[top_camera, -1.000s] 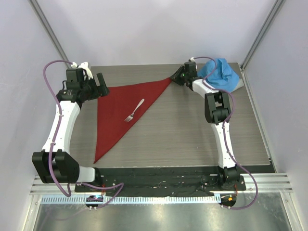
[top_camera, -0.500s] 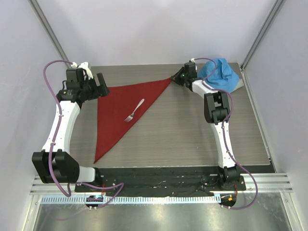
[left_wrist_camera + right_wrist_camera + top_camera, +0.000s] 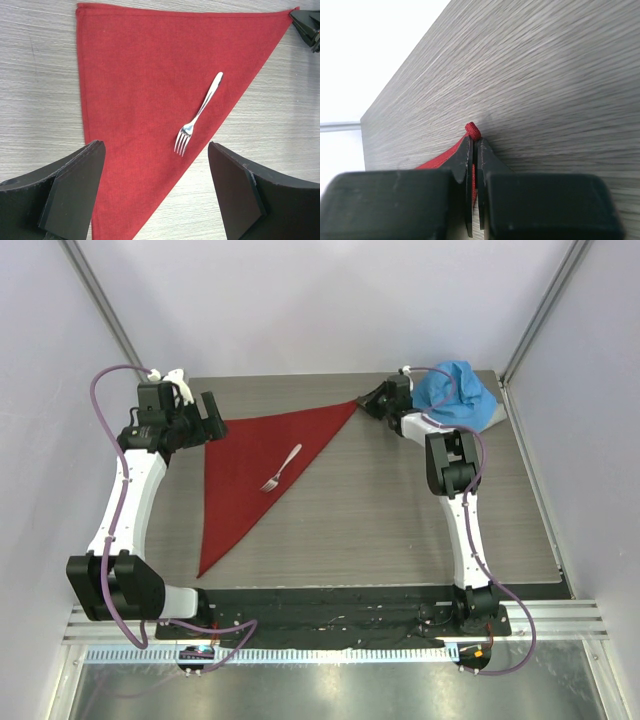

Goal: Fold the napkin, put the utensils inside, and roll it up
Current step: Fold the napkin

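Observation:
The dark red napkin (image 3: 245, 465) lies folded into a triangle on the grey wooden table (image 3: 400, 510). On it rests the silver fork (image 3: 281, 468), tines toward the near side, also in the left wrist view as the fork (image 3: 199, 114) on the napkin (image 3: 140, 90). My right gripper (image 3: 364, 403) is shut on the napkin's far right corner; a small curl of red cloth (image 3: 472, 131) pokes out past its fingertips (image 3: 476, 142). My left gripper (image 3: 212, 418) hovers at the napkin's far left corner, open, with nothing between its fingers (image 3: 75, 185).
A bright blue cloth (image 3: 456, 392) is heaped at the far right corner of the table, just behind the right arm. Pale walls and metal frame posts close in the table on both sides.
The right gripper has closed onto the napkin's far right corner and shifted slightly right. The left arm has stayed put; the fork and napkin have shifted slightly right too.

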`<state>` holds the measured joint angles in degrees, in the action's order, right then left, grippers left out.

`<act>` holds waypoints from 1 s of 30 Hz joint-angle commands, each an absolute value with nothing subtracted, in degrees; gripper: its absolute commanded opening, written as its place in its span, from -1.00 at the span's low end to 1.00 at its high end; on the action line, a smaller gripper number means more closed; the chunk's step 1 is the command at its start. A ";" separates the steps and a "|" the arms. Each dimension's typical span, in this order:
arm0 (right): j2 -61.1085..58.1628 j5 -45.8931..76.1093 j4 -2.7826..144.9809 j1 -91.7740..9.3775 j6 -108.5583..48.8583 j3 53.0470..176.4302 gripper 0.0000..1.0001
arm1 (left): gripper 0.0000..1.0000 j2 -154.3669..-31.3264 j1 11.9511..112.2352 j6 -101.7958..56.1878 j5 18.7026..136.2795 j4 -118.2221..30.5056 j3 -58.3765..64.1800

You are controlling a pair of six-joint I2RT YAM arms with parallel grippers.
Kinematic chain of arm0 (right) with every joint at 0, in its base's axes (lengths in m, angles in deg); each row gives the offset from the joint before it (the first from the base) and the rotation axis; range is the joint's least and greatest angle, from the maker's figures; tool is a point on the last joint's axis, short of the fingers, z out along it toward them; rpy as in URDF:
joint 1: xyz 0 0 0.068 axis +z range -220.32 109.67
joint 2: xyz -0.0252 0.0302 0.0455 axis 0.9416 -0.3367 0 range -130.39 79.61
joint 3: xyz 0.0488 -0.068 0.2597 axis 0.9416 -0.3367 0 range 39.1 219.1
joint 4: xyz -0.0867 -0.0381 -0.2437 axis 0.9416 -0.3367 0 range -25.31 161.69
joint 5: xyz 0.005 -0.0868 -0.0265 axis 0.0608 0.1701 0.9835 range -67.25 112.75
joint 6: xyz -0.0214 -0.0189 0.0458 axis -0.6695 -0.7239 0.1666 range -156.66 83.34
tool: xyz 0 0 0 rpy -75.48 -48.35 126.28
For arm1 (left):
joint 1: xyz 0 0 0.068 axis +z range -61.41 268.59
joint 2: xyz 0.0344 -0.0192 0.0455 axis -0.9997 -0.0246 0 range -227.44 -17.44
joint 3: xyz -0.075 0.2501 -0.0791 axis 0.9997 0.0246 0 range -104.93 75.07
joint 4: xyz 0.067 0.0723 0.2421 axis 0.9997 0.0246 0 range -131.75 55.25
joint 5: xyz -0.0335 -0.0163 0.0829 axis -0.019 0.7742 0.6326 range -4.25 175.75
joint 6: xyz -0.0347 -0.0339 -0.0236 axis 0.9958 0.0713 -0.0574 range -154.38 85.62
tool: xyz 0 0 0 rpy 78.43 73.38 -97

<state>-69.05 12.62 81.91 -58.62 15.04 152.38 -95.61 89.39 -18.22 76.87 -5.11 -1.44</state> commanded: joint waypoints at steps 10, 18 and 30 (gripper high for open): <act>-59.70 15.20 84.44 -69.27 10.80 145.54 -0.98 | 0.78 -95.58 89.21 -17.69 73.80 -7.56 -1.39; -57.15 7.90 92.07 -69.27 10.53 143.97 -0.98 | 0.78 -92.95 89.21 -16.45 72.04 -8.44 0.53; -50.74 5.61 95.95 -61.19 9.30 136.76 -0.98 | 0.79 -91.80 89.21 -16.10 71.51 -9.67 2.74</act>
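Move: The napkin's corner is already pinched in the right hand; the middle of the rest of it lies flat about 29 cm to the left and 20 cm nearer the base, some 2 cm below. The fork on it is about 22 cm left and 20 cm back from this hand, and the blue cloth's middle about 25 cm right and 2 cm ahead. From the idle left hand the napkin's middle is about 8 cm ahead, 7 cm right and 22 cm below. The napkin is tugged by its far right corner, which the right hand keeps pinched between closed fingers: first a quick, nearly level pull of about 14 cm to the right, towards the blue cloth, turning slightly clockwise. The hand then reverses, lifting the corner about 8 cm off the table while swinging roughly 9 cm back left towards the fork, fingertips tipping up some 10 degrees. ##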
